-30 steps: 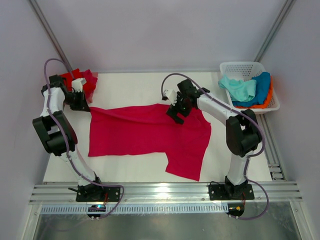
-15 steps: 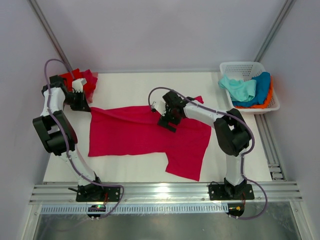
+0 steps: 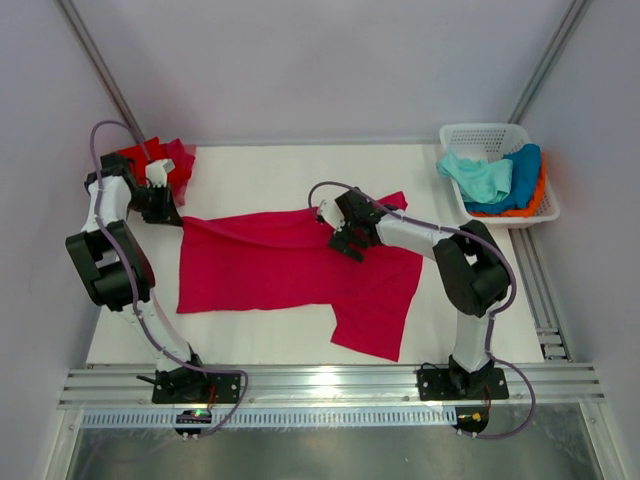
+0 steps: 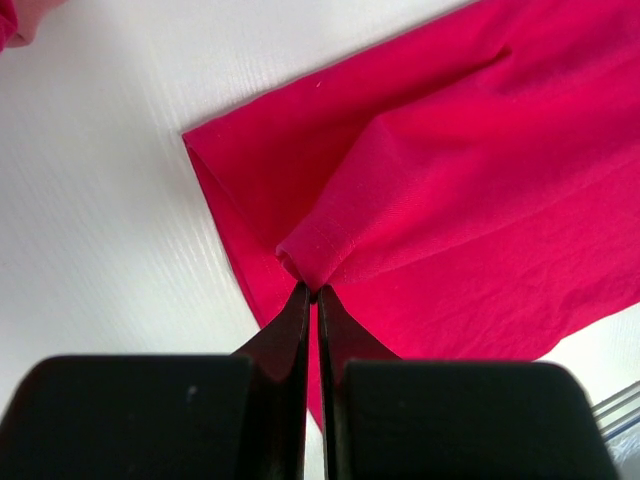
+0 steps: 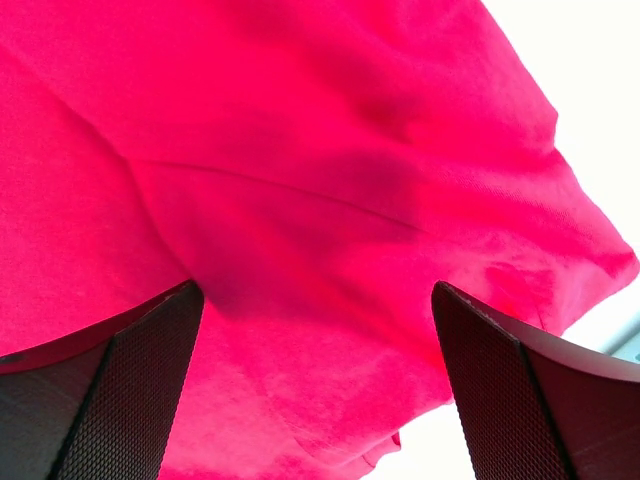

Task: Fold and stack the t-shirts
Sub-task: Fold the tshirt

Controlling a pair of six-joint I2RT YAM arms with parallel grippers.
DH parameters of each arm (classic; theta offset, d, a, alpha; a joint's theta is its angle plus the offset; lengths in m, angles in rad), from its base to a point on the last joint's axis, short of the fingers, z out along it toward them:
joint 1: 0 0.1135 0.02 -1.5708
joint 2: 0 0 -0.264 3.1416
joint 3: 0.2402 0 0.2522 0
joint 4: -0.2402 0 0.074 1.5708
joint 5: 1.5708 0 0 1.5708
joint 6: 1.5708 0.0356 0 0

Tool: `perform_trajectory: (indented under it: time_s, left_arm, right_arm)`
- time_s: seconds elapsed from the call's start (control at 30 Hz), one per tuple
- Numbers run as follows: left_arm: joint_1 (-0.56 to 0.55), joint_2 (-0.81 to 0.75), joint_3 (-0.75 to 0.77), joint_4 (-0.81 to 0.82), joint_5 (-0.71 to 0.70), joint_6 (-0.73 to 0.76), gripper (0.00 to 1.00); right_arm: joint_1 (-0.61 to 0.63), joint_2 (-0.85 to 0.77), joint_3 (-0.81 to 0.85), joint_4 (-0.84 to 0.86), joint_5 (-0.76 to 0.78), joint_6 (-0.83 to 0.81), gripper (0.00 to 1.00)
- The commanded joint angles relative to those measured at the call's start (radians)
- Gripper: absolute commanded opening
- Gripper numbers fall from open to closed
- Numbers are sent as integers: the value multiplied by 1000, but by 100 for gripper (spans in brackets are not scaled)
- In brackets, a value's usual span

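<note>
A crimson-pink t-shirt [image 3: 290,265] lies spread across the middle of the white table, one sleeve hanging toward the front right. My left gripper [image 3: 176,216] is shut on a pinched fold at the shirt's back left corner; the left wrist view shows the cloth [image 4: 450,170] bunched at the closed gripper [image 4: 315,292]. My right gripper [image 3: 346,242] stands wide open, low over the shirt's back edge near the collar. In the right wrist view only the pink cloth [image 5: 300,180] shows between the fingers [image 5: 130,380], ungrasped. A red t-shirt [image 3: 165,160] lies folded at the back left.
A white lattice basket [image 3: 493,133] at the back right holds mint-green [image 3: 478,175], blue [image 3: 520,170] and orange [image 3: 540,192] t-shirts. Bare white table [image 3: 260,175] stretches behind the shirt. A metal rail [image 3: 330,385] runs along the front edge.
My open right gripper swept left along the shirt's back edge, then eased slightly right; the back right sleeve now lies uncovered. The left gripper has held its grip in place.
</note>
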Motion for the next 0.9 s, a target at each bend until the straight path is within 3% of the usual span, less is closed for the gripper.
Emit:
perform_trajectory:
  time_s: [0.0, 0.33, 0.4, 0.43, 0.57, 0.63, 0.77, 0.8, 0.87]
  left_arm:
    - [9, -21, -5, 2, 20, 7, 0]
    - [7, 2, -10, 5, 20, 9, 0]
    - [9, 8, -8, 7, 23, 6, 0]
    - [7, 10, -8, 7, 26, 6, 0]
    - [9, 7, -10, 7, 29, 4, 0]
    - [7, 4, -13, 7, 26, 6, 0]
    - [9, 7, -11, 7, 29, 6, 0]
    - [7, 7, -11, 9, 32, 4, 0]
    - [9, 14, -11, 9, 46, 0, 0]
  right_arm:
    - [-11, -16, 1, 18, 43, 14, 99]
    - [-11, -4, 29, -53, 4, 5, 99]
    - [-11, 2, 49, -77, 0, -4, 92]
    - [-13, 8, 61, -106, 3, 9, 83]
    - [-13, 30, 77, -128, 1, 17, 80]
    - [-13, 2, 34, -64, 24, 20, 99]
    - [-13, -21, -5, -31, 46, 20, 99]
    - [-13, -18, 11, -45, 40, 17, 68]
    - [-13, 7, 32, -85, 38, 29, 29]
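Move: Right at the right hand's open fingers, about 1 cm to their left and 2 cm below, lies the t-shirt cloth they are about to grip. The shirt's far right corner is some 13 cm ahead and 12 cm right of that hand; its flap towards the bases lies roughly 22 cm back and 6 cm right. From the left hand, still pinching the lifted corner, the cloth to be gripped is about 35 cm right, 1 cm back and 8 cm lower. Staying low over the t-shirt, the right hand creeps only about 1.5 cm to its left while its fingers work at the cloth: they close a little, reopen fully, then close past halfway, gathering the cloth between the tips. The left hand holds nearly still and keeps its pinch on the raised corner. ##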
